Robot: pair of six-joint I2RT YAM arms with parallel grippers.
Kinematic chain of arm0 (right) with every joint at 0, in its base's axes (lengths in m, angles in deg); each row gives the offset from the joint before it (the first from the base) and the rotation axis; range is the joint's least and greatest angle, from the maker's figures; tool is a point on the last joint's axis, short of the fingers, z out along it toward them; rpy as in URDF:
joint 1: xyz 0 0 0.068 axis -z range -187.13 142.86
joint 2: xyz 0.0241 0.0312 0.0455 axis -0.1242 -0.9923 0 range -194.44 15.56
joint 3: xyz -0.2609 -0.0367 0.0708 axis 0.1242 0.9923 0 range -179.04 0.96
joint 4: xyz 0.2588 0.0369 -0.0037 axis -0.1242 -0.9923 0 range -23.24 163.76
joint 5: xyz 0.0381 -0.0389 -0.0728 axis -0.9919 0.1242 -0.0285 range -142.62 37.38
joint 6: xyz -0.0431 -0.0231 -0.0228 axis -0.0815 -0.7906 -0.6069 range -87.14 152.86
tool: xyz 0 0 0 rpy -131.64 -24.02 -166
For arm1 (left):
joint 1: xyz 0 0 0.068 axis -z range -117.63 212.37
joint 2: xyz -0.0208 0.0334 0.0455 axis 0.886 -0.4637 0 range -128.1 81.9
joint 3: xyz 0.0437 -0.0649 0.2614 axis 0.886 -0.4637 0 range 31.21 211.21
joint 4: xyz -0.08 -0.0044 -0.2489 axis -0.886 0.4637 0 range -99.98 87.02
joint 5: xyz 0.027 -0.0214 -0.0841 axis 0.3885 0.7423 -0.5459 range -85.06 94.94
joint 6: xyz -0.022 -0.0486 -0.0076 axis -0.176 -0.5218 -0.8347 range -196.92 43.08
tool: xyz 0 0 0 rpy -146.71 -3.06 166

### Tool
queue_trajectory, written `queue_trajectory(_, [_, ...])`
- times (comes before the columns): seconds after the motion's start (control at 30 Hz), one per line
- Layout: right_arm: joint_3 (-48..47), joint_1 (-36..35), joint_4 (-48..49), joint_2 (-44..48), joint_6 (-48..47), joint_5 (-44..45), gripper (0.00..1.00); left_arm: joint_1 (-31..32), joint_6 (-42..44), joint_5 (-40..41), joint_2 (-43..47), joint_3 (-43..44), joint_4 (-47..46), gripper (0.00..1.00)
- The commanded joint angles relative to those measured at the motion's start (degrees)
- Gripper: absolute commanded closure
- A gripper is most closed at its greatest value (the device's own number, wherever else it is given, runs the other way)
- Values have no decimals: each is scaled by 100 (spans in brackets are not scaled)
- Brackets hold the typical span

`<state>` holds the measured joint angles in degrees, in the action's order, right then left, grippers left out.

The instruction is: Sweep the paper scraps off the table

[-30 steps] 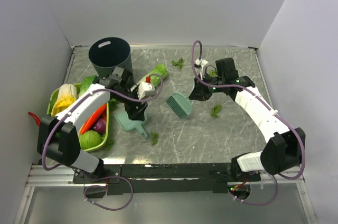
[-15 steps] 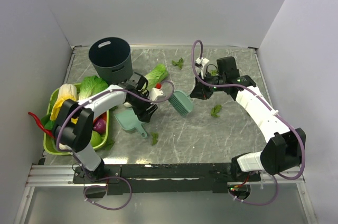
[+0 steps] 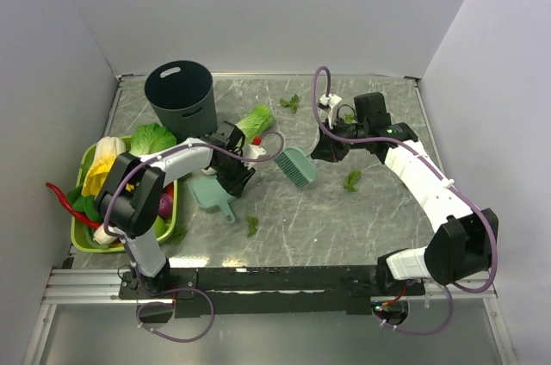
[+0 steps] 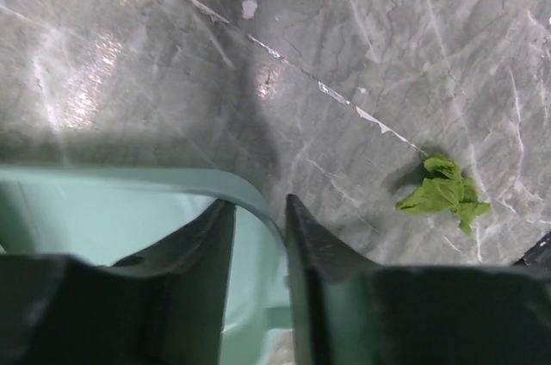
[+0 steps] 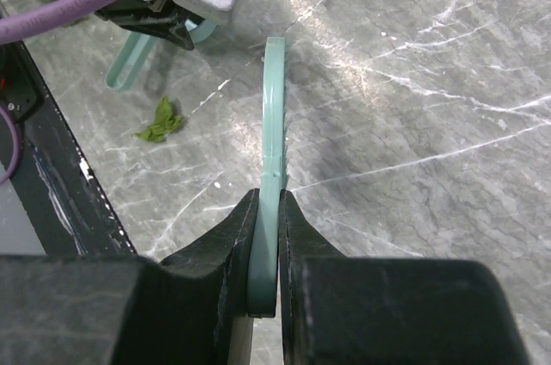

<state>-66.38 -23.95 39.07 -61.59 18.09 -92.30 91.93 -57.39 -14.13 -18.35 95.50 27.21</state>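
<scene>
My left gripper [image 3: 234, 177] is low over the teal dustpan [image 3: 207, 194] lying on the table [image 3: 379, 219]. In the left wrist view the gripper [image 4: 258, 206] straddles the dustpan's [image 4: 103, 210] curved rim. The jaws are narrow, and a slim gap still shows between the left finger and the rim. My right gripper [image 3: 325, 151] is shut on the handle of the teal hand brush [image 3: 295, 169], which points away from it [image 5: 274, 107]. Paper scraps lie at front centre [image 3: 251, 225], below the right gripper [image 3: 351, 181] and at the back [image 3: 291, 103]. One scrap [image 4: 443, 195] lies just right of the dustpan.
A dark round bin [image 3: 179, 94] stands at the back left. A lime-green tray [image 3: 83, 236] of vegetables sits on the left edge. A pale-green cabbage [image 3: 256, 120] lies behind the left gripper. White walls enclose the table on three sides.
My left arm has lowered its gripper onto the dustpan's rim, with the jaws narrowing from wide to a slim gap. The right arm and brush have stayed put.
</scene>
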Motion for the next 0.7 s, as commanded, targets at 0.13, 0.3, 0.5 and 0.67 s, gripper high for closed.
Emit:
queue_trajectory(0.13, [-201, 82, -72, 68, -342, 66, 100, 32, 234, -351, 295, 57, 568, 74])
queue_trajectory(0.3, [-351, 126, -397, 68, -913, 162, 100, -310, 885, -1044, 278, 83, 1149, 83])
queue_trajectory(0.5, [-369, 197, -424, 147, -976, 215, 100, -539, 1842, -1476, 163, 189, 1966, 94])
queue_trajectory(0.67, [-360, 197, -415, 165, -915, 224, 100, -548, 2582, -1617, 41, 329, 2415, 99])
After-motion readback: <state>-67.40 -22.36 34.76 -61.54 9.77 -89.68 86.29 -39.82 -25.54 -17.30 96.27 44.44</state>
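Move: The dustpan's near-right rim already sits between the left hand's fingers, the pan's middle about 6 cm to the left and 1 cm below. A leaf scrap lies some 10 cm back and 4 cm right, 2 cm below the hand; the long cabbage is about 13 cm ahead, neither left nor right. From the right hand, holding the brush, the dustpan is roughly 27 cm left, 4 cm back and 19 cm down. The left fingers close, pinching the dustpan's rim, and drag it about 5 cm back and 3 cm left, turning clockwise. ##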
